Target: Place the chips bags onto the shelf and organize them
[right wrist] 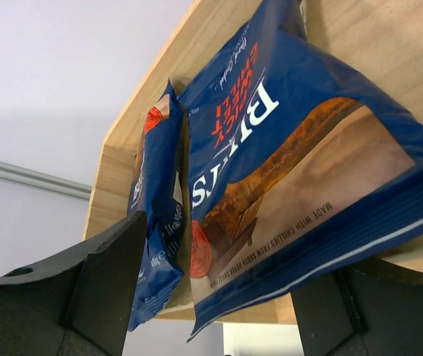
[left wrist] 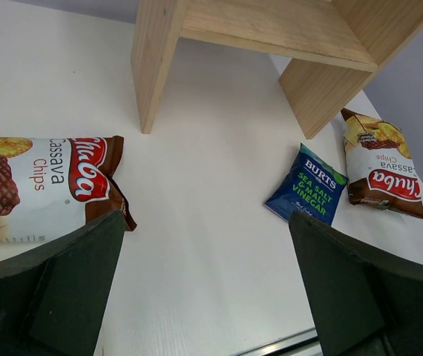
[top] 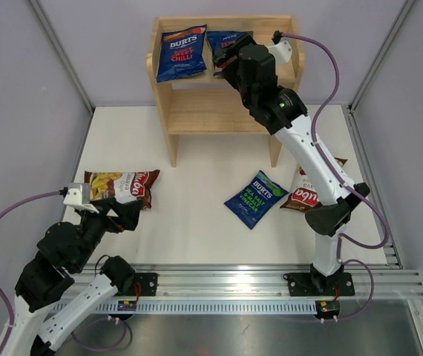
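Observation:
The wooden shelf (top: 219,111) stands at the back of the table. Two dark blue red-lettered BURTS chips bags lean on its top tier: one at the left (top: 182,52), one beside it (top: 223,43). My right gripper (top: 228,61) is up against that second bag. In the right wrist view its fingers are open on either side of the bag's lower edge (right wrist: 293,163), with the first bag (right wrist: 156,215) to the left. A green-lettered BURTS bag (top: 255,198) and a Chuba bag (top: 304,196) lie in front of the shelf. Another Chuba bag (top: 122,185) lies at the left, just beyond my open, empty left gripper (top: 126,211).
The shelf's lower tier (left wrist: 286,26) holds nothing. An aluminium rail (top: 256,282) runs along the near edge under both arm bases. Pale enclosure walls close in the table at the left, right and back. Purple cables loop off both wrists.

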You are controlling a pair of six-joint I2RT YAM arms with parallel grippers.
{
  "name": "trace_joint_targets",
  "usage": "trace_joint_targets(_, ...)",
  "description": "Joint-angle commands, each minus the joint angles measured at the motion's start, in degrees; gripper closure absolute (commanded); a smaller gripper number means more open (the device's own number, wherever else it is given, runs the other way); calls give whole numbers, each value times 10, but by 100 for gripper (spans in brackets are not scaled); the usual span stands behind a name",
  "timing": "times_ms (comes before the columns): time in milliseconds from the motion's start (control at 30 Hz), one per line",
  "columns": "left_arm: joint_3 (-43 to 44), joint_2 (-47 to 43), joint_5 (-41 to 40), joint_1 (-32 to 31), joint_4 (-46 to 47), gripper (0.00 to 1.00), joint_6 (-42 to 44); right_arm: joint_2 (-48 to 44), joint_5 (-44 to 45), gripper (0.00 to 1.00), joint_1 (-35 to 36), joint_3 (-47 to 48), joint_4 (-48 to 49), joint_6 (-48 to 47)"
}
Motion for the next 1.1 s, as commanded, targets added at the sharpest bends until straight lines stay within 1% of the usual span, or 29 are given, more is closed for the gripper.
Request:
trace_joint_targets(0, -3, -3, -10, 1, 18, 3, -1, 10, 54, 20, 18, 20, -86, 0)
trace_joint_targets(167, -3, -7, -11, 1, 16, 3, -2, 9, 72, 20, 28, 29, -127, 24)
trace_joint_targets(233, -4, -7, -12, 1, 16, 3, -2, -5, 71, 21, 28, -1, -121, 32)
trace_joint_targets(300, -4, -8, -12, 1, 16, 3, -3, -35, 64, 23, 28, -59, -86, 32)
trace_joint_targets(367, -4, -8, -12, 1, 16, 3, -3, -62, 57, 28, 28, -110, -53, 38)
trace_joint_targets(433, -4, -7, -12, 1, 16, 3, -3, -77, 51, 31, 28, -133, -39, 44)
trace_joint_targets(467, -4, -8, -12, 1, 15, 3, -4, -87, 49, 36, 28, -152, -27, 43)
trace_joint_targets(567, -3, -8, -12, 1, 15, 3, -4, -104, 40, 44, 28, -180, 2, 44)
trace_joint_targets(600, -4, -7, -12, 1, 16, 3, -3, -107, 37, 50, 28, -186, 8, 44)
trace_joint_targets(667, -4, -8, -12, 1, 15, 3, -4, -107, 30, 56, 28, -190, 18, 45)
trace_joint_targets(700, -3, -8, -12, 1, 15, 3, -3, -106, 29, 61, 28, -188, 18, 48)
trace_joint_targets(800, -5, -12, -12, 1, 16, 3, -3, -99, 24, 64, 28, -187, 26, 53)
trace_joint_targets(833, -5, -12, -12, 1, 16, 3, -3, -93, 23, 67, 28, -185, 29, 56)
trace_joint_targets(933, -5, -12, -11, 1, 15, 3, -3, -81, 21, 70, 29, -166, 28, 60)
trace_joint_targets(1067, -5, -10, -9, 1, 18, 3, -2, -67, 17, 69, 34, -146, 32, 69)
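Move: The right hand is over the top shelf with open fingers at the near end of the second Burts bag, whose middle is about 4 cm ahead, 3 cm to the right and 4 cm lower. The first Burts bag lies 11 cm left and 4 cm ahead, equally low; the top shelf's front edge is about 4 cm back, straight behind, and 5 cm down. From the left hand, the second bag is some 35 cm ahead, 27 cm right and 14 cm up. The right hand draws back about 3 cm towards the front edge of the top shelf, then drops about 3.5 cm to the near left corner of the second Burts bag, the fingers still pointing forward with hardly any turn of the wrist. On the way the wide-open fingers close by more than half, ending with the tips pinching that corner by the round orange logo, and the hand then stays there. ##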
